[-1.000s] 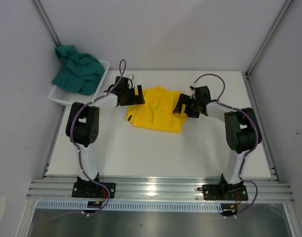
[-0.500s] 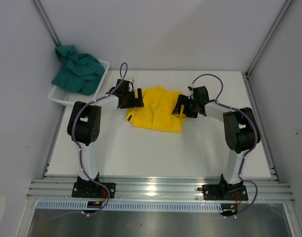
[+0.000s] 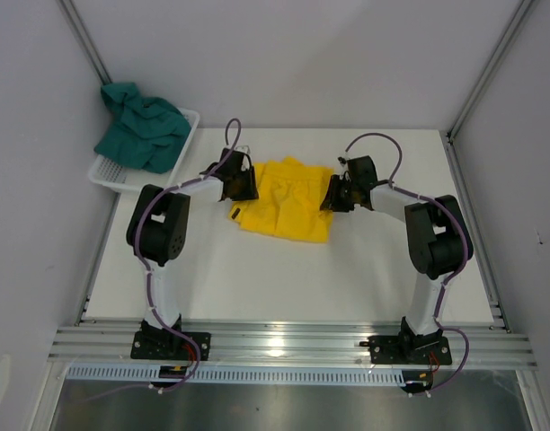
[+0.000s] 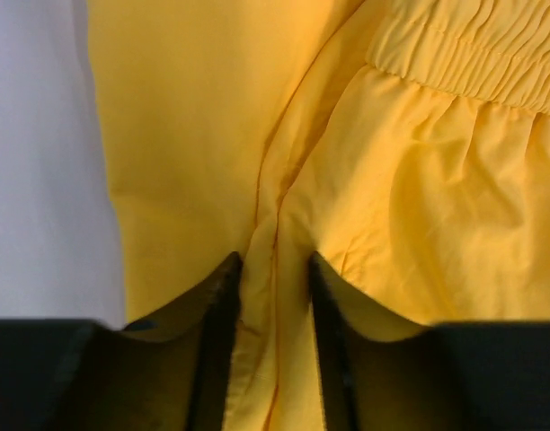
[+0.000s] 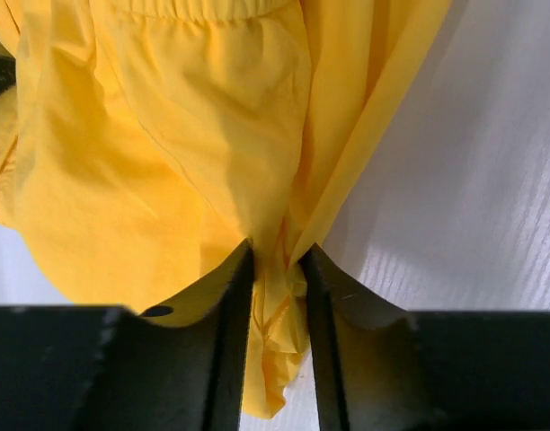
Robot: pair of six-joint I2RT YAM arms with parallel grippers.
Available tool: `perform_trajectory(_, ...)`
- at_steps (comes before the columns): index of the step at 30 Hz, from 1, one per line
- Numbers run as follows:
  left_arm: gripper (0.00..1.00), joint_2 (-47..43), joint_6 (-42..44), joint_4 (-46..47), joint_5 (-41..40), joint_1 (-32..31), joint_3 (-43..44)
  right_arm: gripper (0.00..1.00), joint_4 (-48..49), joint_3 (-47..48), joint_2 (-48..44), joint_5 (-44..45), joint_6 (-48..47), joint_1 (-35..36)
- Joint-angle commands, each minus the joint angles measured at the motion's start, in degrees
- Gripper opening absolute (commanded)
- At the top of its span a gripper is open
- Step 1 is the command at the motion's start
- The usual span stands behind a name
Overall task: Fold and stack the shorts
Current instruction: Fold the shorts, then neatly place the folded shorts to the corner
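The yellow shorts (image 3: 284, 205) lie crumpled flat on the white table, mid-back. My left gripper (image 3: 247, 186) pinches their left edge; in the left wrist view the jaws (image 4: 273, 260) are closed on a seamed fold of yellow fabric (image 4: 437, 180). My right gripper (image 3: 332, 195) holds the right edge; in the right wrist view its jaws (image 5: 277, 250) squeeze a bunched wad of the yellow cloth (image 5: 167, 135). The dark teal-green shorts (image 3: 140, 126) sit heaped in the basket at the back left, untouched.
A white mesh basket (image 3: 109, 175) stands at the table's back left corner against the wall. Grey walls and aluminium posts close in the sides. Bare white tabletop (image 3: 284, 278) lies between the shorts and the arm bases.
Both grippers moved inward onto the yellow shorts' side edges and closed from wide open onto the fabric. The shorts have barely shifted.
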Motion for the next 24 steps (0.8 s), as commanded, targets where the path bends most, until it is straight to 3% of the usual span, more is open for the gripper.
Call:
perform_trajectory(1,0.36,0.3,-1.7,3.1,1.7,-1.6,-2.2,0.24,-1.6,2.7,0.2,2.3,-1.0,0.5)
perform_trajectory(3,0.26,-0.1,-2.3,3.9,2.2,-2.0,-2.9,0.07,-2.7,3.4,0.1,3.6,-1.1,0.2)
perform_trajectory(6,0.00,-0.6,-3.1,5.6,2.3,-3.0,-3.7,0.00,-3.7,4.3,-0.2,4.2,-0.9,-0.3)
perform_trajectory(14,0.00,-3.1,-6.7,12.0,3.3,-4.3,-9.1,0.00,-8.6,3.6,-3.0,11.5,-1.6,-4.7)
perform_trajectory(24,0.00,-1.2,-16.9,19.4,-6.9,-22.7,-9.9,0.00,-14.5,-4.2,-13.4,30.5,0.8,-8.9)
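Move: A fold of the yellow shorts' left side is between the left hand's half-closed fingers; the middle of the shorts is about 10 cm to its right and 2 cm back. The right hand's fingers likewise straddle the shorts' right edge, with the middle of the shorts some 13 cm to its left and 3 cm ahead. The white basket stands roughly 33 cm left of the left hand and 13 cm farther out. Both hands pinch the shorts' sides and drag them about 12 cm right, the left hand also some 6 cm back. ##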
